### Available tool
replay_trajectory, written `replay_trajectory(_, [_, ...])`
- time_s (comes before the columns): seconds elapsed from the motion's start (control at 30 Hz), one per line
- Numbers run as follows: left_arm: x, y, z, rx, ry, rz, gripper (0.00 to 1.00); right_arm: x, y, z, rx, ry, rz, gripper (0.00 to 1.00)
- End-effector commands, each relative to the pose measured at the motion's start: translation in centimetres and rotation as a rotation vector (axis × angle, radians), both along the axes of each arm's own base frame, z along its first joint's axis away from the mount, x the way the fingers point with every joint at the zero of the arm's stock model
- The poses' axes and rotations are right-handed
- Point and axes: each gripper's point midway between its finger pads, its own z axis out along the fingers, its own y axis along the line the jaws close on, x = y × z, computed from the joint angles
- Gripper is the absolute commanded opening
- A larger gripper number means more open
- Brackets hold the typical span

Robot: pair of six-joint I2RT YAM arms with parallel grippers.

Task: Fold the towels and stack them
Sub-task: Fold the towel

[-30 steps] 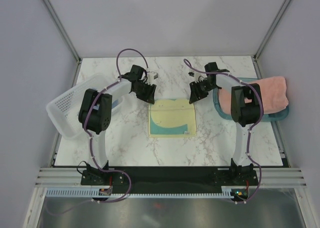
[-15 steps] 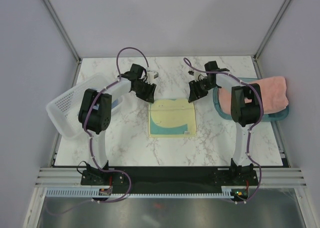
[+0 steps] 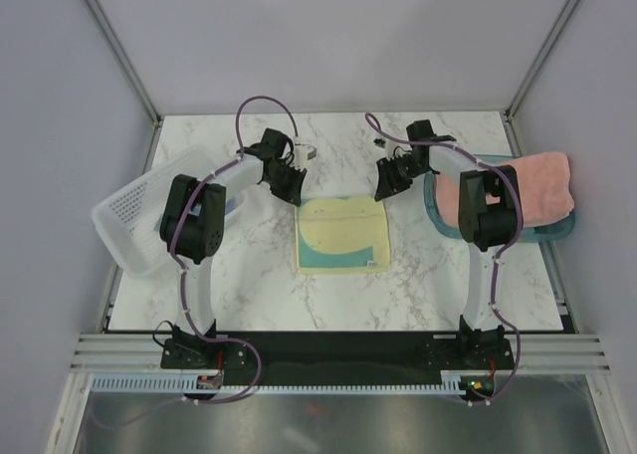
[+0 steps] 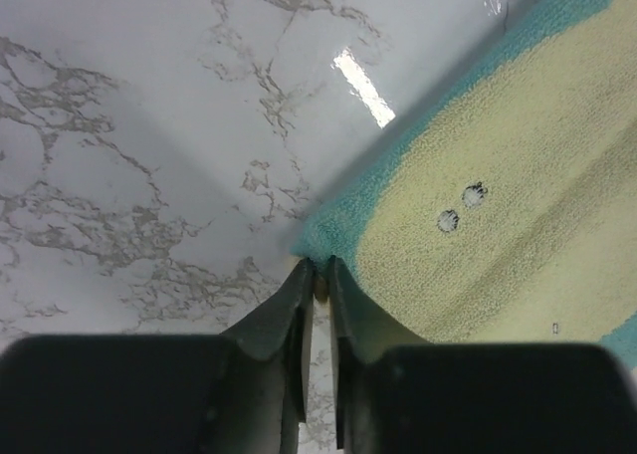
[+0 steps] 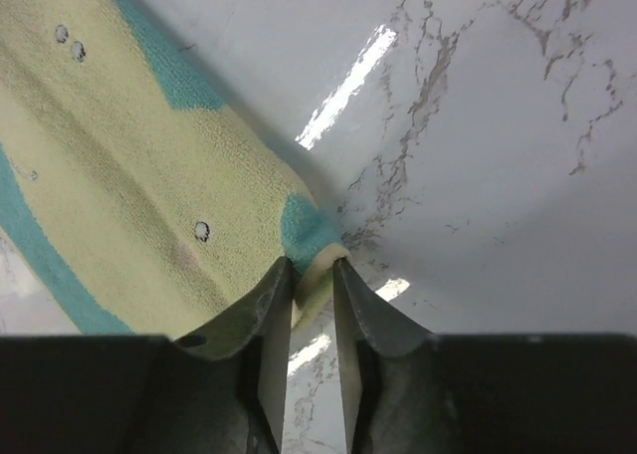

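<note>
A pale-yellow-and-teal towel (image 3: 343, 235) lies flat in the middle of the marble table. My left gripper (image 3: 296, 192) is at its far left corner, and in the left wrist view that gripper (image 4: 319, 270) is shut on the teal corner of the towel (image 4: 498, 205). My right gripper (image 3: 384, 189) is at the far right corner; seen from the right wrist, it (image 5: 312, 271) is closing on the folded corner of the towel (image 5: 139, 175). A salmon-pink towel (image 3: 542, 190) lies folded in the teal tray (image 3: 553, 233) at the right.
A white perforated basket (image 3: 134, 220) stands tilted at the left edge of the table, beside the left arm. The teal tray sits close behind the right arm's elbow. Bare marble (image 3: 343, 145) stretches behind the towel.
The left gripper's jaws have closed on the towel's far left corner. The right gripper's jaws have narrowed on the far right corner. The towel lies as before.
</note>
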Motion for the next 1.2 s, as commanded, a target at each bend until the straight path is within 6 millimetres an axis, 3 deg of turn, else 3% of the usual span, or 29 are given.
replay_trajectory(0.0, [1.5, -0.2, 0.8, -0.003, -0.047, -0.033, 0.12, 1.5, 0.8, 0.2, 0.037, -0.049, 0.024, 0.28])
replay_trajectory(0.07, [1.9, 0.0, 1.0, 0.01, -0.059, -0.023, 0.02, 2.2, 0.4, 0.0, 0.016, -0.062, 0.001, 0.14])
replay_trajectory(0.1, [2.5, 0.2, 1.2, 0.03, -0.079, -0.013, 0.02, 2.5, 0.3, 0.0, 0.005, -0.073, -0.012, 0.03])
replay_trajectory(0.13, [3.2, 0.5, 1.5, 0.045, -0.104, -0.001, 0.02, 3.5, 0.3, 0.4, 0.001, -0.122, -0.027, 0.0])
replay_trajectory(0.17, [3.6, 0.7, 1.7, 0.06, -0.122, 0.012, 0.02, 3.5, -0.1, -0.2, -0.018, -0.124, -0.058, 0.0])
replay_trajectory(0.23, [4.9, 1.1, 2.5, 0.076, -0.18, 0.037, 0.02, 4.7, 0.0, 1.4, -0.001, -0.222, -0.071, 0.0])
replay_trajectory(0.37, [6.1, 1.7, 3.8, 0.093, -0.253, 0.086, 0.02, 5.0, -0.1, 2.1, 0.002, -0.279, -0.089, 0.0])
replay_trajectory(0.47, [6.2, 2.1, 3.4, 0.118, -0.257, 0.092, 0.02, 5.1, -0.3, 1.4, -0.011, -0.274, -0.096, 0.0])
replay_trajectory(0.77, [5.8, 2.2, 2.4, 0.124, -0.235, 0.088, 0.02, 6.6, 0.1, 2.9, 0.026, -0.335, -0.132, 0.0])
replay_trajectory(1.03, [6.1, 3.0, 1.2, 0.171, -0.245, 0.118, 0.02, 7.0, -0.1, 0.9, 0.011, -0.311, -0.163, 0.0])
replay_trajectory(1.17, [6.5, 3.2, 1.4, 0.173, -0.267, 0.138, 0.02, 7.3, -0.1, 1.4, 0.016, -0.339, -0.168, 0.0])
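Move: Each open gripper already straddles its own far corner of the flat yellow-and-teal towel, about 1 cm below the fingertips. The right-hand corner lies some 1 cm to the right of the right hand. The towel's middle lies about 10 cm back and 13 cm right of the left hand. The white basket is roughly 38 cm left of the left hand and 3 cm back. The teal tub with the pink towel is about 36 cm right of the right hand, level with it. Straight forward, away from the base, both arms drag the towel low over the table, each by about 5 to 6 cm, once their fingers have shut and pinched its two far corners. The right hand dips about 1 cm as it closes, then rises again; the left rises about 1 cm and drifts slightly left. Both wrists tip their fingers outward, some 10 to 15 degrees. ##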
